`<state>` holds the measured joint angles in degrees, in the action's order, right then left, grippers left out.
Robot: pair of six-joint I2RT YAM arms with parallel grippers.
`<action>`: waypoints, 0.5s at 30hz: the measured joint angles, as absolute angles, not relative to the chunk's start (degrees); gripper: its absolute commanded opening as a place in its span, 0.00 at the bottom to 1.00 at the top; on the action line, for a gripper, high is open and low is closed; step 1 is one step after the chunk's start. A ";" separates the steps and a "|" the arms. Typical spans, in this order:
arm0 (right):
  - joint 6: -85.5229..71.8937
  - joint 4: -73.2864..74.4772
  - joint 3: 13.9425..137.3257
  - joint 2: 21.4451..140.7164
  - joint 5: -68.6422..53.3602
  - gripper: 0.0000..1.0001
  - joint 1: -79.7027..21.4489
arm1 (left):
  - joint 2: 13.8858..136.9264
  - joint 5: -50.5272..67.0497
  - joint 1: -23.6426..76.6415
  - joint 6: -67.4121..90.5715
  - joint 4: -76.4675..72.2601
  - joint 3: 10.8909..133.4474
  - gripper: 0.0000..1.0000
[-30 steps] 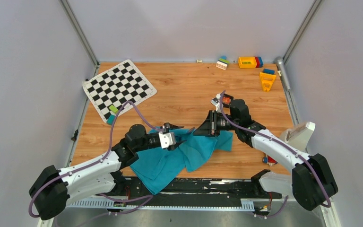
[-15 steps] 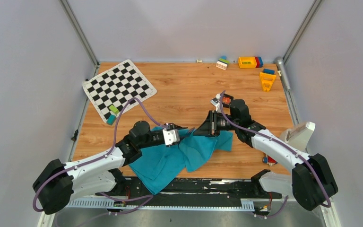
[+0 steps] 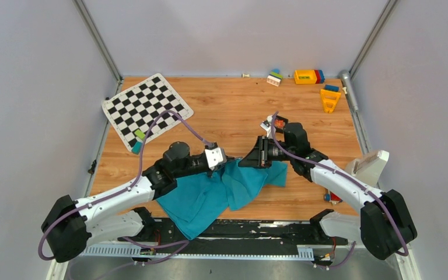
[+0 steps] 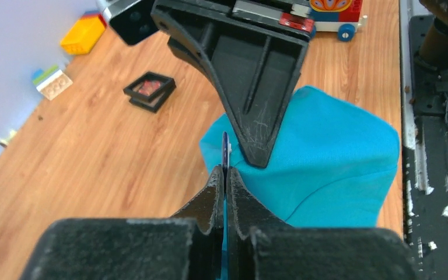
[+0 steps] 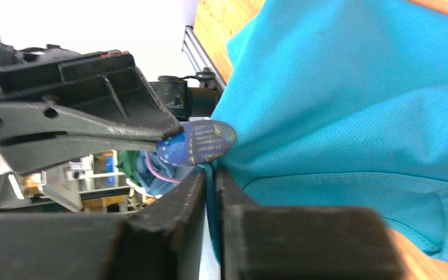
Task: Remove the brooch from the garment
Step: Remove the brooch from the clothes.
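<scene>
The teal-blue garment lies crumpled at the table's near edge, with one fold lifted. My right gripper is shut on that fold; in the right wrist view the cloth is pinched between its jaws. The brooch is a small dark-blue oval with gold marks, sitting on the fabric just above the right fingertips. My left gripper is shut on the brooch, seen edge-on as a thin blue sliver. The two grippers meet tip to tip.
A black-and-white checkered mat lies at the back left with small blocks at its near corner. Toy bricks and an orange piece sit at the back right. Little black square boxes lie beyond the garment. A white object stands at the right edge.
My left gripper has moved right and forward to the lifted fold and has gone from open to shut on the brooch. The right arm has stayed where it was.
</scene>
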<state>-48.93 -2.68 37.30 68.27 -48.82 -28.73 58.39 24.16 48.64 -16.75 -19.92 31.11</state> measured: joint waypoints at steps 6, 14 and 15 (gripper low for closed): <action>-44.84 0.27 37.34 68.07 -44.53 0.16 -28.73 | 61.34 19.92 48.40 -4.62 -10.15 38.02 0.00; -39.68 3.95 38.52 68.23 -41.34 0.57 -28.73 | 69.10 18.26 48.18 5.08 12.97 54.35 0.00; -39.29 3.99 38.52 68.20 -41.25 0.60 -28.73 | 70.13 17.63 48.18 5.69 16.62 56.75 0.00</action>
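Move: The left fingers already hold the brooch, its middle some 2 cm to the right of their pads and level with them. The garment edge pinched in the right fingers lies about 4 cm to the left hand's right, level fore and aft and roughly 1 cm lower. From the right hand the brooch is about 3 cm to the left and 1 cm above. The garment's main body spreads about 12 cm back, 6 cm left and 15 cm below the left hand. Rolling its top forward by about 35 degrees, roughly about its own pointing direction, the left hand keeps the brooch pinched and shifts only a centimetre or so forward. Meanwhile the right hand sinks some 2.5 cm from beside the brooch, easing forward and right too; its fingers open, close a little, then open to about half, letting go of the garment edge. ##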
